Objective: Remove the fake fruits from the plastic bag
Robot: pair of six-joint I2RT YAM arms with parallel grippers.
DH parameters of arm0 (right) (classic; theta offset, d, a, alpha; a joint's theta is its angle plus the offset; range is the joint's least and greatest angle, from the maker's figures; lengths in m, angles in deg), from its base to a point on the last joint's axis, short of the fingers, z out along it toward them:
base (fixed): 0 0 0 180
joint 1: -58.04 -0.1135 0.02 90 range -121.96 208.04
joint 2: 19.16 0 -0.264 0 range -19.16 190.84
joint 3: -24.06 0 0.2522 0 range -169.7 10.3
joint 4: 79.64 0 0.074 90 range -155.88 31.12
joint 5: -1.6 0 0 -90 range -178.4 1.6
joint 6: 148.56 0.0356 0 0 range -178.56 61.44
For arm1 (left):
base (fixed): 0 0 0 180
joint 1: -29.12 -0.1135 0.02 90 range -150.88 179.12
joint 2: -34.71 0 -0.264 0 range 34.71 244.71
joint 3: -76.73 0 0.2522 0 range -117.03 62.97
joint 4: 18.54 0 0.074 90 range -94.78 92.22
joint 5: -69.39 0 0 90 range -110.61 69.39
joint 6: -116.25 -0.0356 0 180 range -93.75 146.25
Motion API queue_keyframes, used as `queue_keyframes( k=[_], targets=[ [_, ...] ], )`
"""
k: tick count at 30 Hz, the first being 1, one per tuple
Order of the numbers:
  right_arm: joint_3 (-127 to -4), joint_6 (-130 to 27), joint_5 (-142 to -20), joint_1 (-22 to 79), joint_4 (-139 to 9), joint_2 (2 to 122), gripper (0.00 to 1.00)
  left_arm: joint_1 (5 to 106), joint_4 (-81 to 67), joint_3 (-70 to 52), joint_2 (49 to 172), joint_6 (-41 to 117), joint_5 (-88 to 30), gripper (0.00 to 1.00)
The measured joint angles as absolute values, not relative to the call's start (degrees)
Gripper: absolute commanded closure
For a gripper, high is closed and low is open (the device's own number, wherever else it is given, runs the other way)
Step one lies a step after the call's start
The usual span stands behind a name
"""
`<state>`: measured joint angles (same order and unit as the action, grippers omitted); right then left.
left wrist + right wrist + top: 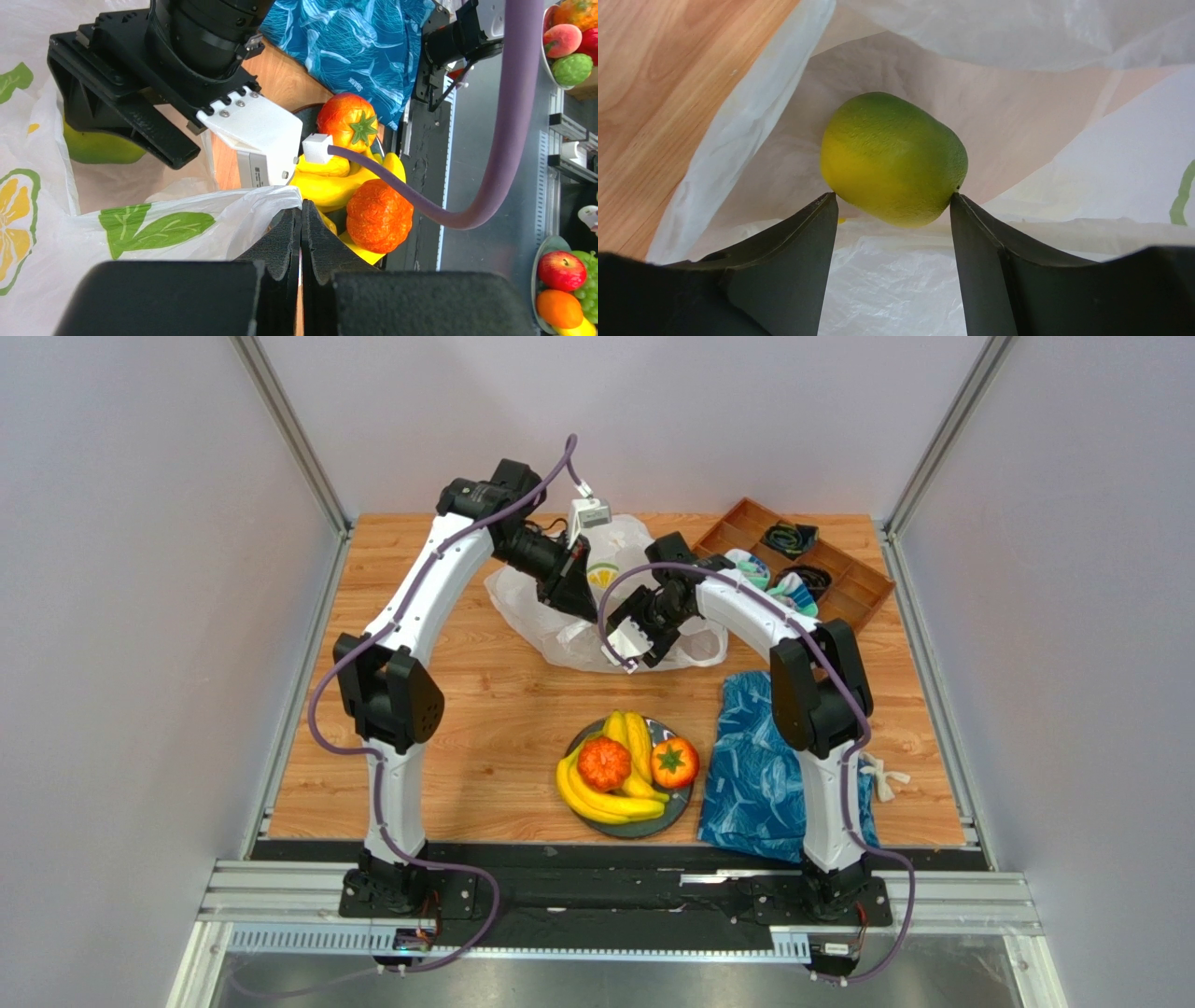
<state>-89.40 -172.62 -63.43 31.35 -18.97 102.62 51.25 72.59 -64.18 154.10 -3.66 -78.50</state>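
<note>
The white plastic bag [613, 602] lies at the back middle of the table, its mouth toward the arms. My left gripper [302, 204] is shut on the plastic bag's [175, 224] edge and holds it up. Inside, a greenish fruit [892, 157] rests on the plastic. My right gripper [893, 197] is open in the bag's mouth, its fingertips [826, 210] at either side of the fruit's near end. From above, the right gripper [627, 647] reaches in under the left gripper [568, 585]. Bananas [617, 795], an orange ball [605, 763] and a red-orange fruit [675, 762] lie on a dark plate [679, 816].
A blue patterned cloth [758, 756] lies right of the plate, under the right arm. A wooden compartment tray [859, 588] with socks and cables stands at the back right. Grey walls close in both sides of the table.
</note>
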Motion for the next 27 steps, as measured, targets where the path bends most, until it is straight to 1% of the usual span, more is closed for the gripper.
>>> queue_keyframes(
  k=[8, 18, 20, 21, 24, 27],
  targets=[
    [-89.66, -172.66, -61.09, 30.08, -21.74, 104.63, 0.36, 51.36, 72.59, -63.81, 154.10, -3.66, -78.35, 1.00],
    [-94.03, -172.70, -60.94, 29.29, -19.19, 107.34, 0.37, 51.73, 72.59, -63.81, 154.10, -3.66, -78.33, 1.00],
    [-95.72, -172.75, -61.75, 29.03, -17.96, 108.30, 0.54, 51.82, 72.59, -63.81, 154.10, -3.66, -78.33, 1.00],
    [-96.68, -172.94, -62.23, 28.88, -17.20, 108.89, 0.68, 51.88, 72.61, -63.81, 154.10, -3.66, -78.33, 1.00],
    [-98.71, -172.97, -63.45, 28.42, -15.23, 110.60, 0.82, 52.13, 72.61, -63.81, 154.10, -3.66, -78.33, 1.00],
    [-98.49, -172.83, -63.91, 27.89, -12.56, 112.48, 0.88, 52.30, 72.61, -63.81, 154.10, -3.66, -78.26, 1.00]
  ],
)
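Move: The right hand's open fingers are inside the bag, just over the green-yellow mango, which lies about 3 cm to their left, 1 cm back and 4 cm below. On the plate, some 23 cm back from that hand, the small pumpkin is 7 cm to its left and the tomato 4 cm to its right, each slightly lower. From the left hand, still pinching the bag's rim, the mango is roughly 9 cm ahead, 8 cm right and 21 cm down. The right hand slides left about 3 cm beside the mango, then dips some 3 cm while its fingers close. ##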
